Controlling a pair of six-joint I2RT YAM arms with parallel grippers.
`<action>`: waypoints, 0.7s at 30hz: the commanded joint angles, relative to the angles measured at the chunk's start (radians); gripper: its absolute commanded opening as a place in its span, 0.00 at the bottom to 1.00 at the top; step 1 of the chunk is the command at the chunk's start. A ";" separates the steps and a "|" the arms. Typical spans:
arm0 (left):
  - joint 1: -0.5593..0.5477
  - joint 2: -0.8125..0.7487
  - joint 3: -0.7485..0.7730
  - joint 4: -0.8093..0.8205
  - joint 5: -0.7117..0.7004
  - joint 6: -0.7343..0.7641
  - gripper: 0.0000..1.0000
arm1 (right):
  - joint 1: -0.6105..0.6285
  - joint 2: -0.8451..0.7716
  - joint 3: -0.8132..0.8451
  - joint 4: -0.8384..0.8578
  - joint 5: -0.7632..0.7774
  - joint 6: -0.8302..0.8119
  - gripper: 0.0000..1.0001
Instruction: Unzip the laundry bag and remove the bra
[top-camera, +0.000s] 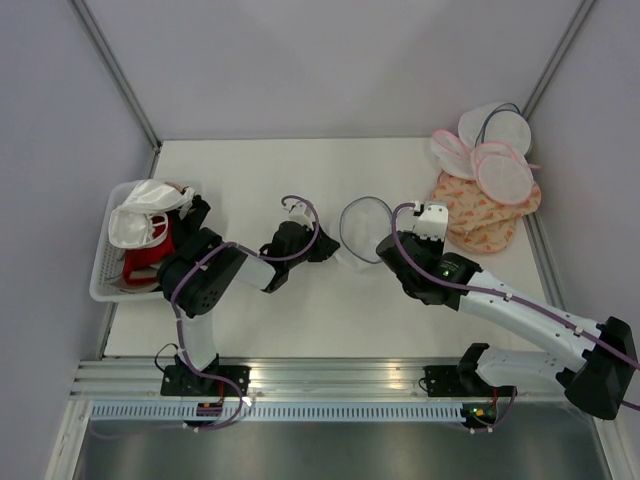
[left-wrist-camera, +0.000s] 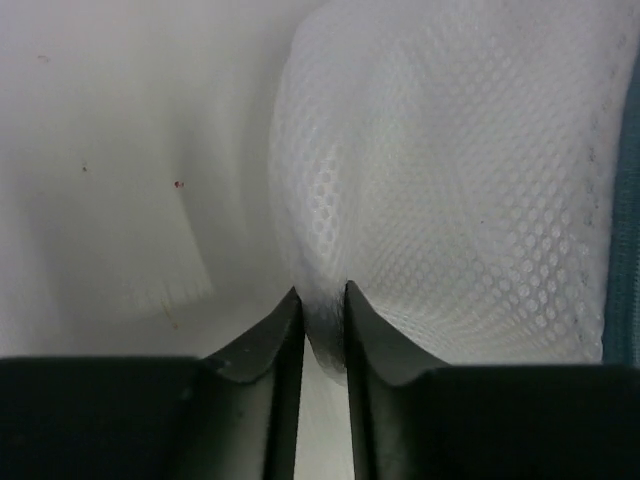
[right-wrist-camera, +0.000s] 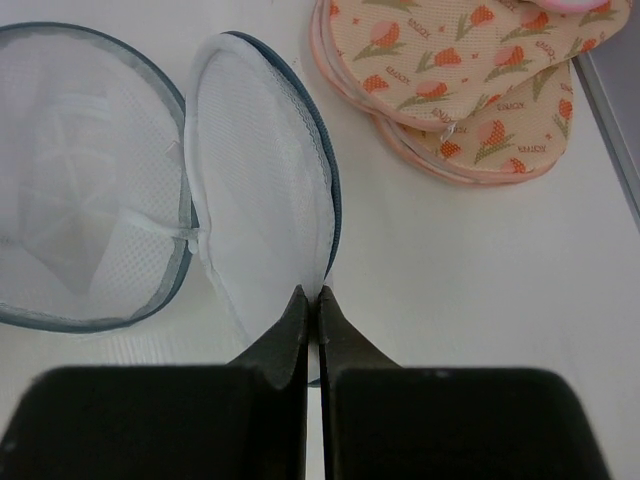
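The laundry bag (top-camera: 365, 222) lies unzipped in the middle of the table, its two white mesh halves with dark grey rims spread side by side (right-wrist-camera: 262, 170). My right gripper (right-wrist-camera: 312, 297) is shut on the near rim of the right half. My left gripper (left-wrist-camera: 323, 300) is closed on a fold of the bag's white honeycomb mesh (left-wrist-camera: 450, 200), coming in from the bag's left (top-camera: 333, 250). I cannot make out the bra; only pale folds (right-wrist-camera: 95, 225) show inside the left half.
A white basket (top-camera: 105, 262) with white and red garments stands at the table's left edge. Peach patterned bags (top-camera: 490, 210) and pink-rimmed white round bags (top-camera: 500, 165) are piled at the back right, close to my right wrist.
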 joint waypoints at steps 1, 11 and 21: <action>0.003 -0.029 -0.020 0.120 0.040 -0.025 0.13 | 0.001 -0.019 0.015 0.051 0.002 -0.060 0.00; -0.024 -0.225 -0.162 0.141 0.066 -0.091 0.02 | 0.004 0.200 0.201 0.114 -0.007 -0.170 0.01; -0.058 -0.259 -0.230 0.146 0.043 -0.146 0.02 | 0.119 0.389 0.368 0.229 -0.054 -0.235 0.00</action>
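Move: Between the left hand's still-closing fingers lies the left side of the laundry bag's white mesh, with the open mouth centred about 7 cm to the right, 1 cm farther out and 5 cm higher. The right hand already grips the bag's round lid. From it, the open mouth lies some 11 cm left, 2 cm ahead and 8 cm below; the orange bag lies about 16 cm right, 9 cm ahead and 15 cm down. Sweeping about 10 cm left and 5 cm forward at nearly the same height, the right hand carries the pinched lid towards the bag's mouth and the left gripper, turning slightly counter-clockwise. The left fingers finish shutting on the mesh side, then draw it back and up about 5 cm, sinking slightly at the end. ##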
